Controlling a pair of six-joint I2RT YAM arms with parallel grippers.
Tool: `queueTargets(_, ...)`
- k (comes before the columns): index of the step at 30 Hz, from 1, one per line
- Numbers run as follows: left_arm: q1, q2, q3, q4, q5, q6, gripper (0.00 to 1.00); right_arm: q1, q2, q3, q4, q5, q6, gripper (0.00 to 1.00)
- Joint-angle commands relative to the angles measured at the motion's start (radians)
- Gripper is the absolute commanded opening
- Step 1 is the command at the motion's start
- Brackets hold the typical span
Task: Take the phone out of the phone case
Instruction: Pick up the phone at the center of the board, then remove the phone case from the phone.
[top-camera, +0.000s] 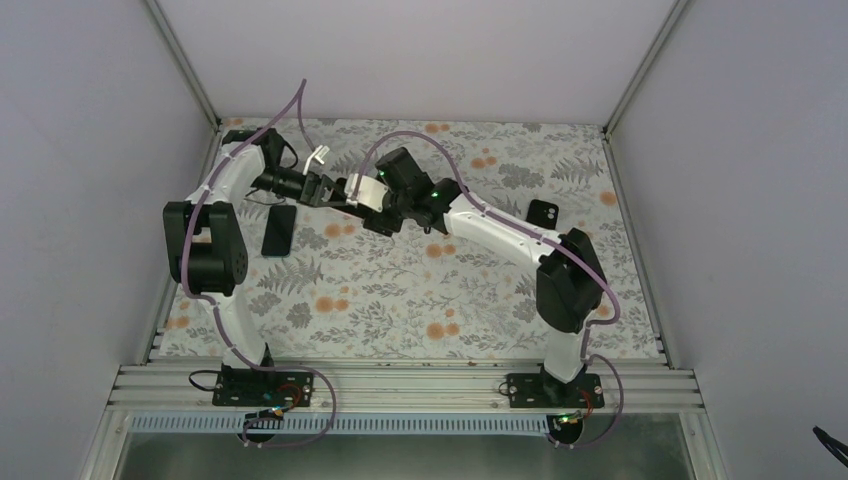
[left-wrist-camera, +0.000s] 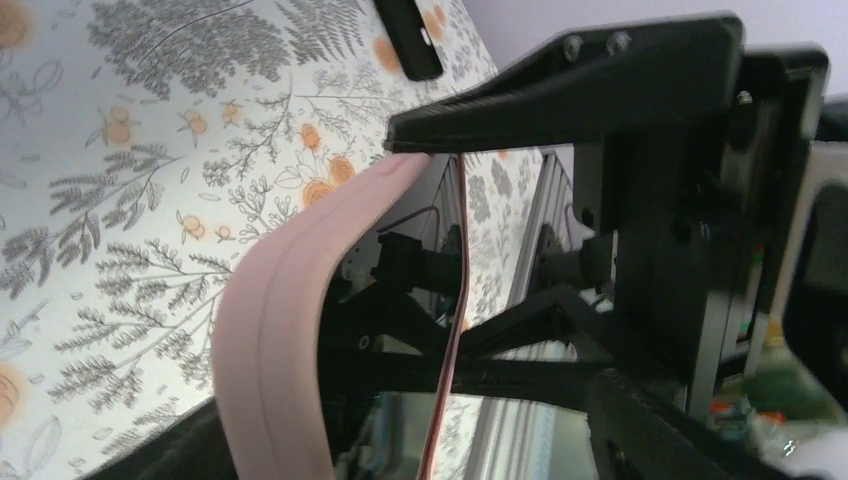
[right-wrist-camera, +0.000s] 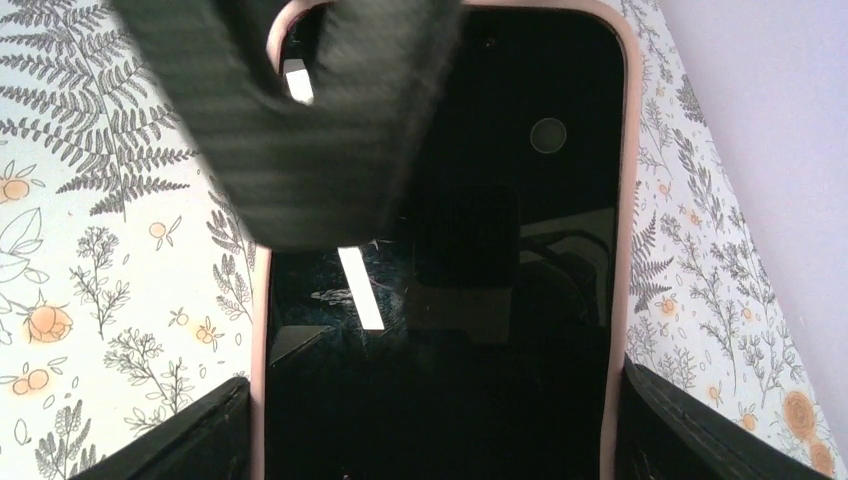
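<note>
The phone (right-wrist-camera: 470, 300), glossy black, sits inside the salmon-pink phone case (right-wrist-camera: 626, 200), whose rim frames it. My right gripper (right-wrist-camera: 430, 435) is shut on the case's long sides, with one black finger (right-wrist-camera: 170, 440) at each lower corner, and holds it above the table. My left gripper (left-wrist-camera: 490, 260) is closing on the case's far end. Its finger lies over the screen's top left corner (right-wrist-camera: 300, 130). In the left wrist view the pink case (left-wrist-camera: 280, 330) fits snugly round the phone. In the top view both grippers meet at the back left (top-camera: 345, 192).
A bare all-black phone (top-camera: 279, 230) lies on the floral tablecloth (top-camera: 420, 290) below the left gripper. A small black item (top-camera: 542, 212) lies at the right. Frame posts and walls ring the table.
</note>
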Motion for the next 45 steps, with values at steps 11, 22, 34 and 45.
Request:
queueTargets(11,-0.002,-0.029,0.018,-0.013,0.062,0.071,0.12,0.032,-0.016,0.071,0.008,-0.039,0.012,0.56)
queueTargets(22,-0.004,-0.129,0.075,-0.013,-0.039,0.118,0.02,-0.067,-0.138,0.057,-0.228,-0.358,-0.033,1.00)
queueTargets(34,-0.220,-0.446,0.030,0.206,-0.546,0.198,0.02,-0.343,-0.068,0.211,-0.704,-0.761,-0.250,1.00)
queueTargets(45,-0.472,-0.537,-0.030,0.232,-0.629,0.259,0.02,-0.343,-0.055,0.137,-0.671,-0.635,-0.295,1.00)
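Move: The pink-cased phone is in the air between the hands. The right gripper holds it by its long sides, with its middle about 3 cm to that hand's left, 2 cm ahead and nearly level. The left gripper's open fingers straddle its other end, with the middle some 4 cm to their right, 2 cm back and 2 cm lower. The teal-edged phone lies on the table about 18 cm left of the left hand, 3 cm ahead and 20 cm below. Close the left gripper where it is, pinching the end of the pink case front and back, and only then open the right gripper fully to let go. Take the case up and back with the left, about 10 cm each, drifting right and rolling some 60 degrees about its fingers, upper side towards the base. Swing the open right hand up and rightwards, then lower it partway beside the case's free end, its fingertips tipping down. ##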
